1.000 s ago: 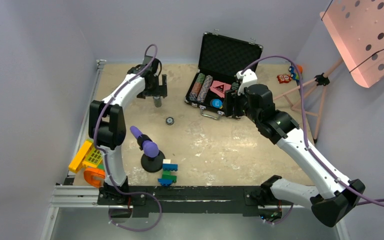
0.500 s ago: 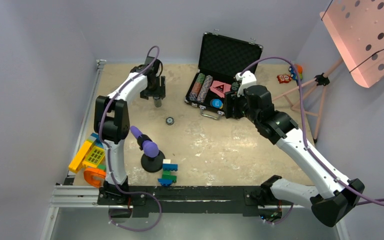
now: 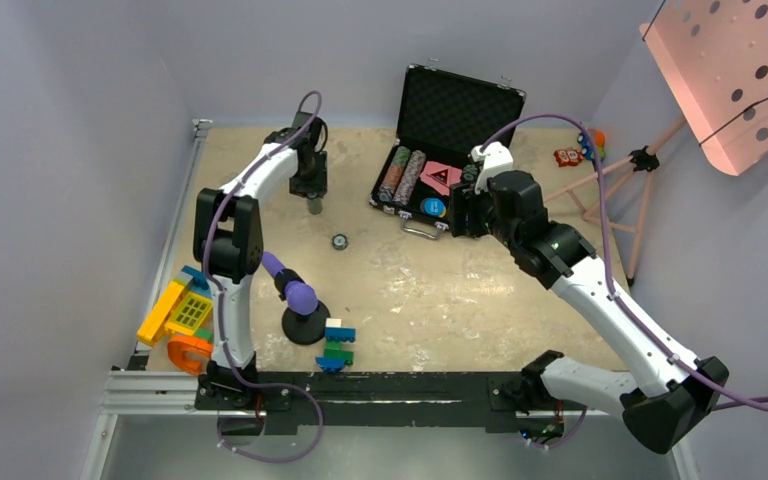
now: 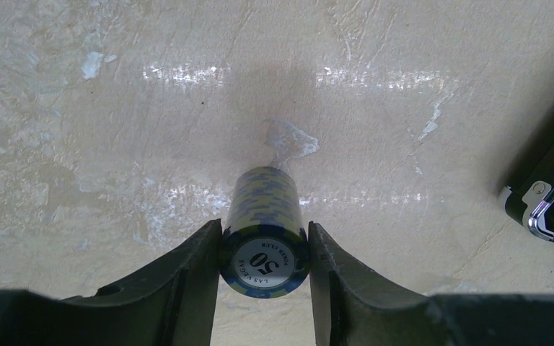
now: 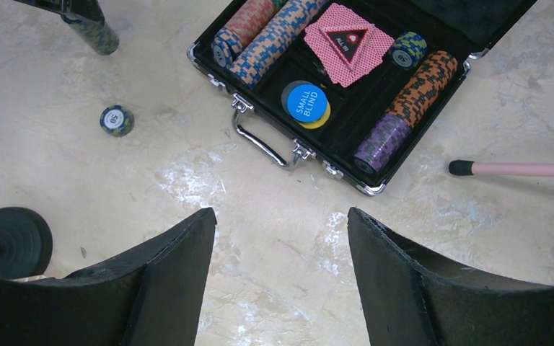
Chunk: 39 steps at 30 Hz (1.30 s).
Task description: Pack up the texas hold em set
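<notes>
The black case [image 3: 457, 108] lies open at the back of the table, its lid up. In its tray [image 5: 364, 108] lie rows of striped chips [image 5: 270, 36], pink cards [image 5: 348, 42] and a blue button [image 5: 307, 101]. My left gripper [image 4: 264, 225] is shut on an upright stack of blue-and-yellow chips [image 4: 265, 205] that stands on the table left of the case; both fingers press its sides. From above, that stack [image 3: 314, 206] sits under the left gripper [image 3: 312, 188]. One loose chip [image 3: 340, 241] lies flat nearby. My right gripper [image 5: 280, 213] hangs open and empty in front of the case handle [image 5: 260, 143].
A purple-tipped object on a black round base [image 3: 300, 305] and a toy-brick figure [image 3: 338, 345] stand near the front. Yellow and orange toys [image 3: 178, 320] lie at the front left edge. A pink stand [image 3: 610, 180] leans at the right, one rod [image 5: 519, 169] beside the case.
The left gripper's jaws have closed from wide open onto the chip stack. The right arm has not moved.
</notes>
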Each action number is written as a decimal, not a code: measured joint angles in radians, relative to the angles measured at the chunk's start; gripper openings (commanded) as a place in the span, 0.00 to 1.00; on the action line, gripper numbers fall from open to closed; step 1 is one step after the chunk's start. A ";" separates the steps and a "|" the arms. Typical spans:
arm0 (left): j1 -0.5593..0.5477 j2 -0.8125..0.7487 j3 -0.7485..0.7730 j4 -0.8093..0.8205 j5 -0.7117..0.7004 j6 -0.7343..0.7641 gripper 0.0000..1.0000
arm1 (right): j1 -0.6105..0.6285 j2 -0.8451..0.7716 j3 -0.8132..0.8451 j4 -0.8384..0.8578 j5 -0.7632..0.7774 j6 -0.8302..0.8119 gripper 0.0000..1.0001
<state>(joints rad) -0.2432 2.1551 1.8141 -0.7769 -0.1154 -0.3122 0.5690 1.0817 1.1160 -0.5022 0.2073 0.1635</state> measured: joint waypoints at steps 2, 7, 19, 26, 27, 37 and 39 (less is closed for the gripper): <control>0.000 0.001 0.001 0.000 0.002 0.002 0.11 | 0.000 0.000 0.000 0.000 0.006 0.000 0.70; 0.001 0.001 0.000 0.000 0.007 0.003 0.00 | 0.000 0.000 0.000 -0.002 0.011 0.000 0.71; 0.000 -0.230 -0.266 0.109 0.055 0.012 0.00 | -0.003 0.008 -0.015 -0.011 -0.053 0.040 0.86; -0.037 -0.677 -0.530 0.248 0.149 0.062 0.00 | -0.055 0.052 -0.015 -0.011 -0.278 0.137 0.89; -0.055 -0.736 -0.560 0.276 0.164 0.072 0.00 | -0.060 0.062 -0.015 -0.009 -0.314 0.159 0.90; -0.287 -1.120 -0.843 0.485 0.348 0.182 0.00 | -0.064 0.051 -0.092 0.176 -0.669 0.515 0.99; -0.311 -1.149 -0.866 0.492 0.364 0.192 0.00 | -0.056 0.029 -0.117 0.202 -0.686 0.572 0.99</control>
<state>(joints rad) -0.5537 1.0058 0.9482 -0.2844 0.2481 -0.1204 0.5129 1.1110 0.9993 -0.3004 -0.4789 0.7357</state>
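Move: The left hand already pinches the upper end of the upright chip stack; the open right gripper it goes to is roughly 34 cm to its right, 18 cm back and 20 cm higher. The chip case lies about 31 cm right and 5 cm farther out from the left hand, the loose chip some 8 cm back and 6 cm right. From the right hand, the stack is about 34 cm left, 17 cm ahead and 22 cm below. After a short hold, the left hand keeps its pinch and draws the chip stack back about 21 cm, soon also up about 20 cm and then some 11 cm to the right, its wrist swinging clockwise and tipping up until the fingers point forward and right towards the right gripper. The right hand starts a little later, going about 10 cm left and some 6 cm back to meet the stack, dipping and coming up again while it rolls left side up and turns its fingers to the left, opening them almost fully, without touching the stack yet. ##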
